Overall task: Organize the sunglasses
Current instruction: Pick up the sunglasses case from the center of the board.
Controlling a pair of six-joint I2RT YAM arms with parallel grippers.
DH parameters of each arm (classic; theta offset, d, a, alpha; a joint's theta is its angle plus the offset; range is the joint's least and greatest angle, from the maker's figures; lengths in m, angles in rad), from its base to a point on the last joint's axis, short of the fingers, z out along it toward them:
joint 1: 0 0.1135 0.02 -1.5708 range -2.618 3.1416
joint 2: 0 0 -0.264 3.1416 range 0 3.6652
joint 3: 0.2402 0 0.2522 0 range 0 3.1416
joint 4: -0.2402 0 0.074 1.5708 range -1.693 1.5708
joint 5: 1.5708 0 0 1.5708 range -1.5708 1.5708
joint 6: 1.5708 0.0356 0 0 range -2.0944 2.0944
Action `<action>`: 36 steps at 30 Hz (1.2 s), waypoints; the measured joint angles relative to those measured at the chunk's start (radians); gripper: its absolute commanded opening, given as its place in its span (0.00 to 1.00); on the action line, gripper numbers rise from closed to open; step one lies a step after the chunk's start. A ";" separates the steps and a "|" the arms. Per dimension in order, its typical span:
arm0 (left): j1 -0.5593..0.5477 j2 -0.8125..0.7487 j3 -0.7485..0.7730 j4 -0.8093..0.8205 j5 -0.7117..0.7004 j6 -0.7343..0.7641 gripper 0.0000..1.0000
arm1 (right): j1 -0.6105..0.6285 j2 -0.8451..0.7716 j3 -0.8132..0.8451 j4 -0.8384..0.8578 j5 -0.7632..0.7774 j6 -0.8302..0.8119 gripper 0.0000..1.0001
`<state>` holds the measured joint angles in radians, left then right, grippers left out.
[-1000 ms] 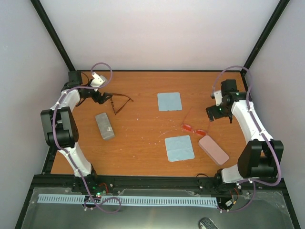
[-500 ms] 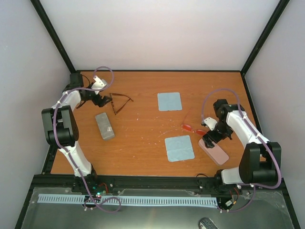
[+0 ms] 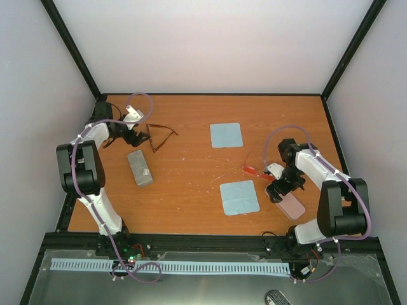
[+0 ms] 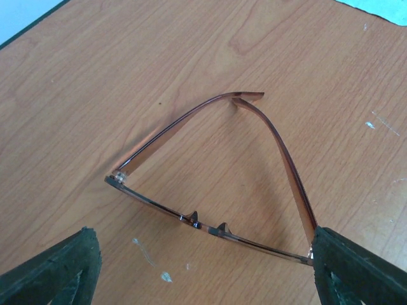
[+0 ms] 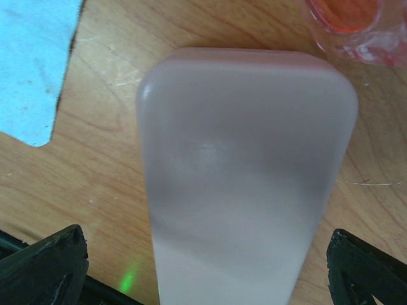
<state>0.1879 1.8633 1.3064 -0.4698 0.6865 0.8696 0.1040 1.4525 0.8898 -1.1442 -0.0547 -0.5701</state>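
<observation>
The dark brown sunglasses (image 4: pixel 210 229) lie at the table's back left (image 3: pixel 160 135), temples crossed. My left gripper (image 4: pixel 206 270) is open, its fingertips (image 4: pixel 57 273) on either side of the front frame; the right fingertip is right by one hinge. The red-orange sunglasses (image 3: pixel 251 169) lie right of centre; only a lens (image 5: pixel 348 16) shows in the right wrist view. My right gripper (image 3: pixel 280 189) is open and low over the pink case (image 5: pixel 248 171), one finger (image 5: pixel 44 267) on each side, nothing gripped.
A grey case (image 3: pixel 140 167) lies near the left arm. One light blue cloth (image 3: pixel 226 135) lies at back centre, another (image 3: pixel 239 197) just left of the pink case (image 3: pixel 291 204). Black frame rails border the table.
The right arm swung from the back right forward and down over the pink case. The left gripper edged closer to the brown sunglasses. Both grippers stayed open.
</observation>
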 measured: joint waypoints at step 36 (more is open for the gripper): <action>-0.006 0.001 0.008 -0.006 0.055 -0.048 0.87 | 0.015 0.074 0.147 -0.006 0.012 0.147 0.31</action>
<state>0.1814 1.8641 1.3148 -0.4759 0.7410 0.8211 0.1192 1.5265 1.0367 -1.1507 -0.0425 -0.4232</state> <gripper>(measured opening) 0.872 0.672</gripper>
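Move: The pink sunglasses case lies right under the open right hand, its middle about 3 cm back and 3 cm below, level with it sideways. From that hand the red glasses are some 9 cm ahead and 10 cm left, and the nearer blue cloth 20 cm left and 3 cm back, both about 4 cm lower. From the left hand the case is roughly 63 cm right, 29 cm back and 10 cm below. The right hand sinks about 2 cm, pinches the case across its width, then lifts it some 4 cm, forward too. ##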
